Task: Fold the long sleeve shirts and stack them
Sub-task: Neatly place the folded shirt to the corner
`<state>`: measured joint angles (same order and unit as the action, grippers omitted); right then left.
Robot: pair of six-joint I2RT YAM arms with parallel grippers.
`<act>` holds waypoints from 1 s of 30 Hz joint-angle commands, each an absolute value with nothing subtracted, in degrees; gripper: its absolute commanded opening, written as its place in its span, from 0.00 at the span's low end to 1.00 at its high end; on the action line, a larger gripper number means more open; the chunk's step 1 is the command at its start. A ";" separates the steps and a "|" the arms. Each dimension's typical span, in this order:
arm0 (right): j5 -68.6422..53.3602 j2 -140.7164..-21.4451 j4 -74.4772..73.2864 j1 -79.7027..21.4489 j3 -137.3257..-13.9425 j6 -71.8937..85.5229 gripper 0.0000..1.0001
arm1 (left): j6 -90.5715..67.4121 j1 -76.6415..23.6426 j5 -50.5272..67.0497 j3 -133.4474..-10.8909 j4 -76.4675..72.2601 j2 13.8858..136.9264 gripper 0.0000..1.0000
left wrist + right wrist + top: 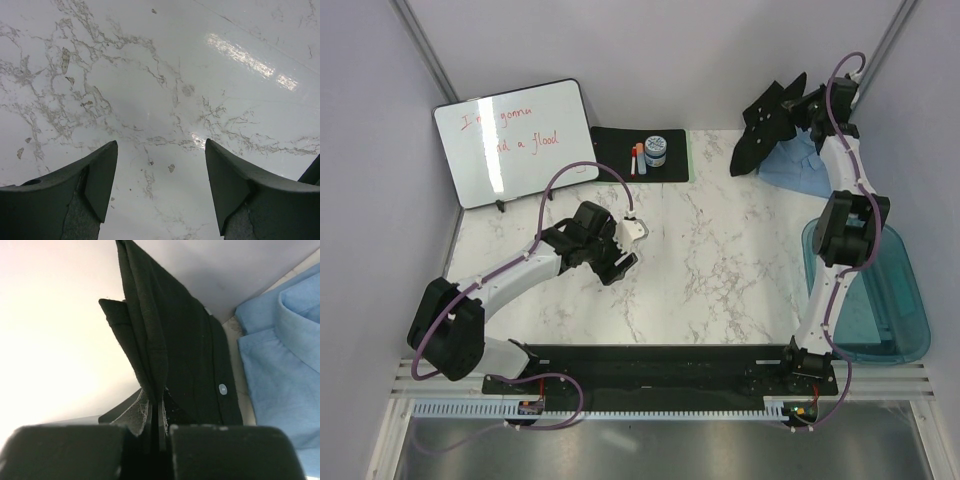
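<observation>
The black long sleeve shirt [765, 125] hangs lifted at the far right of the table, pinched by my right gripper [798, 103], which is shut on its fabric. In the right wrist view the black shirt [190, 355] drapes down from the closed right gripper [159, 412], a white button showing. The light blue long sleeve shirt [807, 165] lies on the table under and beside it, seen in the wrist view as a blue shirt [280, 365] with its collar. My left gripper [632, 245] hovers open over bare marble at centre-left; the left gripper [161, 150] holds nothing.
A whiteboard [515, 155] leans at the back left. A flat black green-edged mat [610, 150] at the back centre carries a small jar [656, 152] and a marker. A translucent teal bin [890, 300] stands at the right edge. Walls close in behind.
</observation>
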<state>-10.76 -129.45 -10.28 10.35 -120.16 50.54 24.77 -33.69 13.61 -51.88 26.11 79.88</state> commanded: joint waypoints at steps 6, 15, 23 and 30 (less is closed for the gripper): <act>-13.27 -123.22 -6.06 12.21 -124.28 54.05 0.00 | 26.28 -33.22 13.36 -51.68 25.58 79.54 0.78; -17.31 -124.45 -7.73 14.50 -124.36 52.74 0.00 | 26.19 -33.22 13.36 -51.42 25.75 79.98 0.78; -20.30 -127.00 -11.42 17.84 -125.33 42.72 0.00 | 26.54 -33.22 13.62 -52.03 26.63 80.33 0.78; -15.56 -127.35 -12.48 20.04 -124.19 33.50 0.00 | 26.54 -33.22 14.06 -53.17 27.51 81.74 0.78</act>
<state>-18.11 -127.57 -14.15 18.74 -121.78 40.36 24.91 -33.47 13.61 -51.57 27.05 80.71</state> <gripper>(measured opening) 0.039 0.777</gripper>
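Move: The right hand, already gripping one edge of the black folded shirt, has the blue shirt about 22 cm below, its middle some 5 cm to the right and 2 cm back. The black shirt's bulk hangs about 8 cm to its left and 8 cm lower, level fore and aft. The bin lies some 32 cm back and 19 cm right, the jar about 32 cm left and roughly level. From the left hand, the blue shirt is about 33 cm ahead and 43 cm right. Still pinching the black shirt's edge between shut fingers, the right hand first lifts about 3 cm, then swings right some 7 cm high over the blue shirt towards the right side wall, easing back 2 to 3 cm and sinking slightly. Late in the swing the wrist rolls a little. ##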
